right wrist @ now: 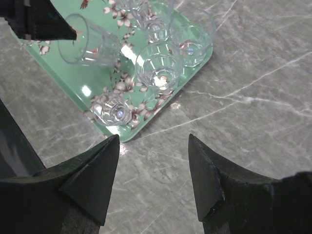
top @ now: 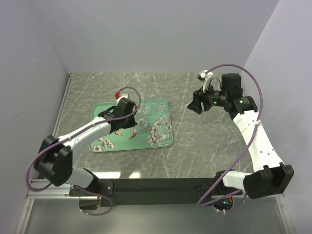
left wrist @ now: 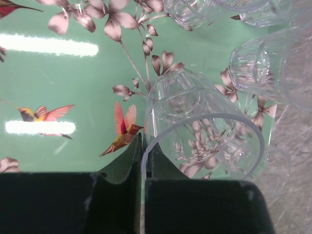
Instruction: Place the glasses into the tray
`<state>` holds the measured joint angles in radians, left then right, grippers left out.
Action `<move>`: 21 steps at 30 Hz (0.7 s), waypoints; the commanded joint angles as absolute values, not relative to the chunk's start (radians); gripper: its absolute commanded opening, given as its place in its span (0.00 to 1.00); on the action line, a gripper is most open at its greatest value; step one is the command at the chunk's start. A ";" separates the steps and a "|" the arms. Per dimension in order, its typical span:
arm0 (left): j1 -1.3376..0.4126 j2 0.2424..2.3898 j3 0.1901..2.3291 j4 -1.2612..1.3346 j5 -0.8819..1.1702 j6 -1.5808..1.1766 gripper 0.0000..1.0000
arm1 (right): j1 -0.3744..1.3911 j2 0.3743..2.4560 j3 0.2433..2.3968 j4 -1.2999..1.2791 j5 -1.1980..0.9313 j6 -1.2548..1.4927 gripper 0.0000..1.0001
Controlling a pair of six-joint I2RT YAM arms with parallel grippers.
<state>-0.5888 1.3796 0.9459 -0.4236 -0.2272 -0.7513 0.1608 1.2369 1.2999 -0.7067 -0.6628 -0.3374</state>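
The mint-green tray (top: 122,142) with blossoms and birds lies left of centre on the table. Over it, my left gripper (top: 132,117) is shut on the rim of a clear glass (left wrist: 195,126), one finger inside the rim and one outside. That glass (right wrist: 90,46) hangs tilted, its base pointing away from the gripper (left wrist: 142,146). Several other glasses stand in the tray's right half, among them a tumbler (right wrist: 158,66), a wider one (right wrist: 192,29) and a small one (right wrist: 112,111) near the corner. My right gripper (top: 194,107) hovers open and holds nothing, over bare table right of the tray (right wrist: 73,78).
The tabletop (top: 209,146) is grey marble, walled in by plain panels at the back and both sides. A black strip (top: 161,185) runs along the near edge between the arm bases. The tray's left half (left wrist: 73,83) carries no glasses.
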 commanded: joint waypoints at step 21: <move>-0.583 1.536 1.167 -0.400 -0.147 -0.695 0.69 | 0.089 1.135 1.221 -0.673 -0.608 -0.356 0.66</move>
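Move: The left hand still holds a tilted glass by its rim, base leaning forward and right. Its standing place on the tray is about 4 cm ahead, 5 cm right and 6 cm below. From this hand, the rear glass stands 9 cm ahead and 4 cm right, the middle right glass 5 cm ahead and 12 cm right, the front right glass 2 cm back and 12 cm right. For the right hand, that place lies level ahead, about 19 cm left and 22 cm below. Forward and to the right in equal parts, about 5 cm in all, the left hand takes the glass towards the gap before the rear glass, sinking some 2 cm at first to set its base down. Hardly turning, it then opens its fingers wide, lets go of the rim and starts to rise. The right hand, empty and open, draws some 3 cm right and slightly down, away from the tray. ##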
